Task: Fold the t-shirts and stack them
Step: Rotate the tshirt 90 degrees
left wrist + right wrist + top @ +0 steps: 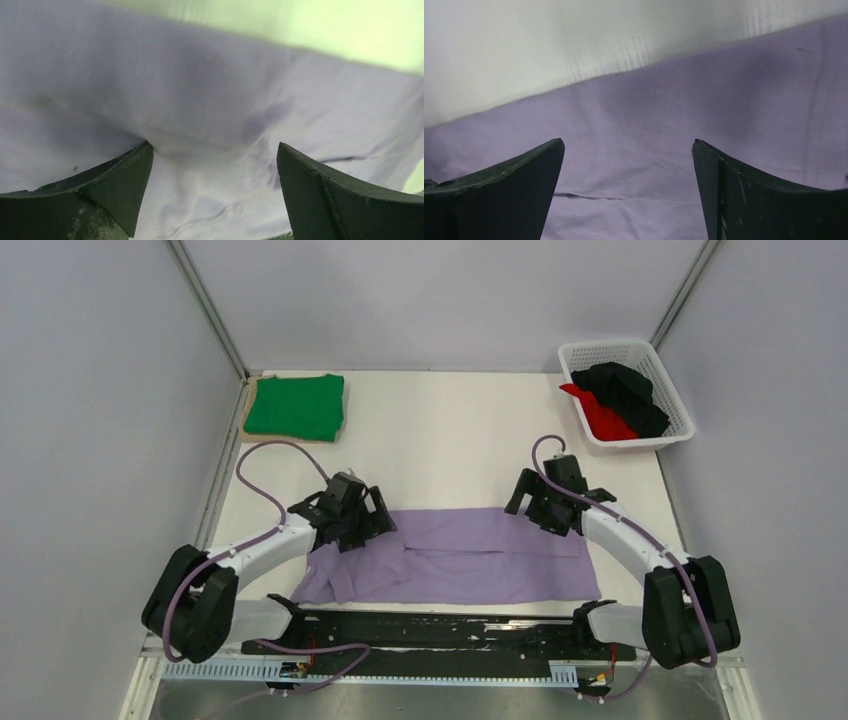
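Observation:
The lilac-purple shirt point(460, 558) lies partly folded as a wide band across the near middle of the table. My left gripper point(362, 525) is open just above the shirt's far left part; the cloth point(215, 125) fills the left wrist view between its fingers point(122, 180). My right gripper point(548, 517) is open just above the shirt's far right edge; the cloth point(674, 130) lies between its fingers point(729, 190). A folded green shirt point(296, 406) rests on the tan board point(248, 416) at the far left. Black point(628, 392) and red point(603, 416) shirts lie in the basket.
The white lattice basket point(665, 380) stands at the far right corner. Grey walls close in the table on three sides. The white tabletop point(440, 440) shows between the green shirt and the basket. A black rail point(440, 632) runs along the near edge.

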`<state>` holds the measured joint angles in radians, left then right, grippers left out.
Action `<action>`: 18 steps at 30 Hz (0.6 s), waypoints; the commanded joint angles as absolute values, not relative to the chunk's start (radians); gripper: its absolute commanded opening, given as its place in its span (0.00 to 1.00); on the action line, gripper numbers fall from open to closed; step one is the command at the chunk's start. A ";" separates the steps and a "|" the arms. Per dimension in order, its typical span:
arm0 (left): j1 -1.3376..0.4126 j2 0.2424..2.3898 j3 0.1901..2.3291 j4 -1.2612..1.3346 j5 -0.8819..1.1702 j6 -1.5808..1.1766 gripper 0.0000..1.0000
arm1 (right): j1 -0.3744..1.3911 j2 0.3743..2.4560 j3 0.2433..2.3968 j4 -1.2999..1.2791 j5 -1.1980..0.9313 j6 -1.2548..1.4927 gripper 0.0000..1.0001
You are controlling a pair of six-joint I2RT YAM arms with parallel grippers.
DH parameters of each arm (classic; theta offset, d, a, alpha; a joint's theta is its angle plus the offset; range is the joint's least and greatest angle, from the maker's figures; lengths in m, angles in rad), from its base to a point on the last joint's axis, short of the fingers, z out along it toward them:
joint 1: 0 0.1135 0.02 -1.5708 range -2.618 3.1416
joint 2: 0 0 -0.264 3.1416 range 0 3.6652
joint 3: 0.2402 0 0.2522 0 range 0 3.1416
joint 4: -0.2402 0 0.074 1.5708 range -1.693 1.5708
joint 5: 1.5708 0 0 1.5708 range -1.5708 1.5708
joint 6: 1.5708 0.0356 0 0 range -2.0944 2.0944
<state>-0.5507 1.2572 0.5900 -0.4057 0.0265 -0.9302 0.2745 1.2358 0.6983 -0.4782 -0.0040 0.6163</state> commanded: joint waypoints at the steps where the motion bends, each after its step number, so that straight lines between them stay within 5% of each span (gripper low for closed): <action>1: -0.514 1.443 0.572 -0.046 -0.036 -1.025 1.00 | 0.276 1.307 0.676 -0.307 -0.117 0.646 1.00; 8: -0.368 1.779 0.865 -0.033 -0.038 -1.006 1.00 | 0.277 1.287 0.598 -0.305 -0.173 0.673 1.00; 18: -0.347 2.417 1.770 -0.260 0.277 -1.013 1.00 | 0.494 1.198 0.495 -0.281 -0.397 0.655 1.00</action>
<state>-0.3447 2.2257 1.6260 -0.1341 0.1520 -0.9943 0.3920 1.2057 0.5167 -0.3008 -0.2749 0.6556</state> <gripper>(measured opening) 0.996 0.998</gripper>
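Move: The purple t-shirt lies spread sideways under both open hands. Its middle is about 17 cm right and 6 cm back from the left hand, and some 17 cm left, 9 cm back and 4 cm below the right hand. From the left hand the green t-shirt stack stands roughly 33 cm ahead and 17 cm left; from the right hand the white basket is about 31 cm ahead, 21 cm right. Left hand, open, drags the purple t-shirt's left end about 32 cm forward; right presses down, then sweeps left-back. ##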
